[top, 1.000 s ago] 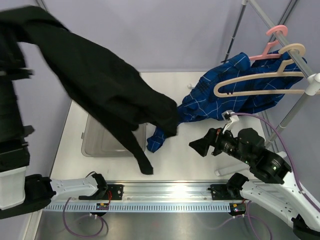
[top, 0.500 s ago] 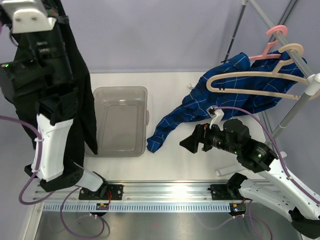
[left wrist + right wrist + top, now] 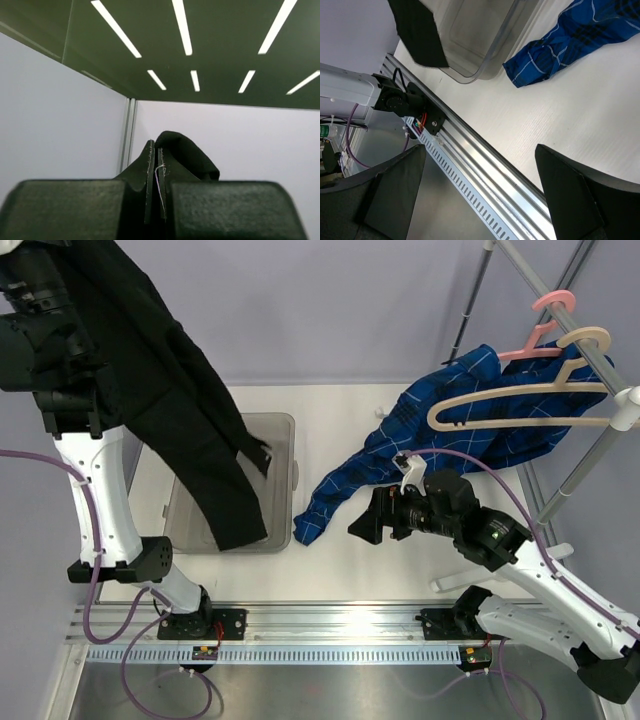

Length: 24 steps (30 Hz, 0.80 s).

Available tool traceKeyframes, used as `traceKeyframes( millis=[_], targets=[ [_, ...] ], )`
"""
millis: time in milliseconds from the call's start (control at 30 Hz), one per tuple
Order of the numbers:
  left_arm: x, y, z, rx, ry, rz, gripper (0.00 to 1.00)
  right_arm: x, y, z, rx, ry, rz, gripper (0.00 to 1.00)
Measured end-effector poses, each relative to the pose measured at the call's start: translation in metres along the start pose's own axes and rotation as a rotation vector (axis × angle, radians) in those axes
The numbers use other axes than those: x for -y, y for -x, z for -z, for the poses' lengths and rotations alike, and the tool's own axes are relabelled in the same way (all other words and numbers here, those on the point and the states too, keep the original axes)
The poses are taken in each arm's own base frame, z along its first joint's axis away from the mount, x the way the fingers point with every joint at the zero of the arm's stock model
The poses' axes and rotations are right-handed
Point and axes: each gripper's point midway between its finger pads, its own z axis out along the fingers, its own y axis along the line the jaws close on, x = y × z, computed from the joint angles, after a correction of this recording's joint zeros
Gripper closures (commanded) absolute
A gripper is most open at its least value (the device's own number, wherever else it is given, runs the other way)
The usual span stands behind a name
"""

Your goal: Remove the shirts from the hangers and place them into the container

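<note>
My left gripper (image 3: 156,150) is raised high at the top left and shut on a fold of the black shirt (image 3: 190,155). That shirt (image 3: 190,410) hangs down, its lower end over the translucent grey container (image 3: 282,490). The blue checked shirt (image 3: 450,430) hangs on the beige hanger (image 3: 520,405), one sleeve trailing onto the table. The pink hanger (image 3: 545,325) hangs behind it on the same pole. My right gripper (image 3: 365,525) is open and empty, well above the table just right of the trailing sleeve (image 3: 570,40).
The grey metal rack pole (image 3: 590,455) slants up the right side. The aluminium rail (image 3: 340,625) with both arm bases runs along the near edge. White table surface (image 3: 400,560) lies between the container and the right arm.
The left arm has swung the black shirt from hanging beside the container to hanging over it. The right gripper has moved left toward the blue sleeve, still open.
</note>
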Motion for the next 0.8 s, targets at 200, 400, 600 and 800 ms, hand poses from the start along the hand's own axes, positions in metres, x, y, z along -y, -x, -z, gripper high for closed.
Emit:
traceKeyframes(
  millis=[200,400,600,800],
  targets=[
    [-0.007,0.017,-0.005,0.065,-0.030,0.157,1.00,0.004,-0.006,-0.008,-0.038,-0.009,-0.003,0.00],
    [0.012,-0.011,-0.001,-0.003,-0.097,0.268,1.00,-0.003,0.000,0.001,-0.004,0.014,0.009,0.00],
    [0.033,-0.100,0.033,-0.246,-0.156,0.344,1.00,-0.008,0.005,0.009,0.024,0.033,0.017,0.00],
    [0.057,-0.170,0.102,-0.528,-0.241,0.463,1.00,-0.016,0.010,0.023,0.072,0.065,0.030,0.01]
  ],
)
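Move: The left hand, high up and holding the black shirt, has the container's middle about 9 cm ahead, some 8 cm to its right and roughly 74 cm below. The near sleeve end of the blue shirt lies about 29 cm to that hand's right, 2 cm back and 78 cm down. From the open right hand, the container is some 24 cm ahead, 33 cm left and 20 cm lower. Downward and forward over the container, after a slight rise and draw back, the left hand lowers the black shirt still pinched in its shut fingers: some 17 cm down, 10 cm forward and 5 cm right. The wrist turns clockwise about 30 degrees and tips forward. The right hand, open and empty, rises about 3 cm. ##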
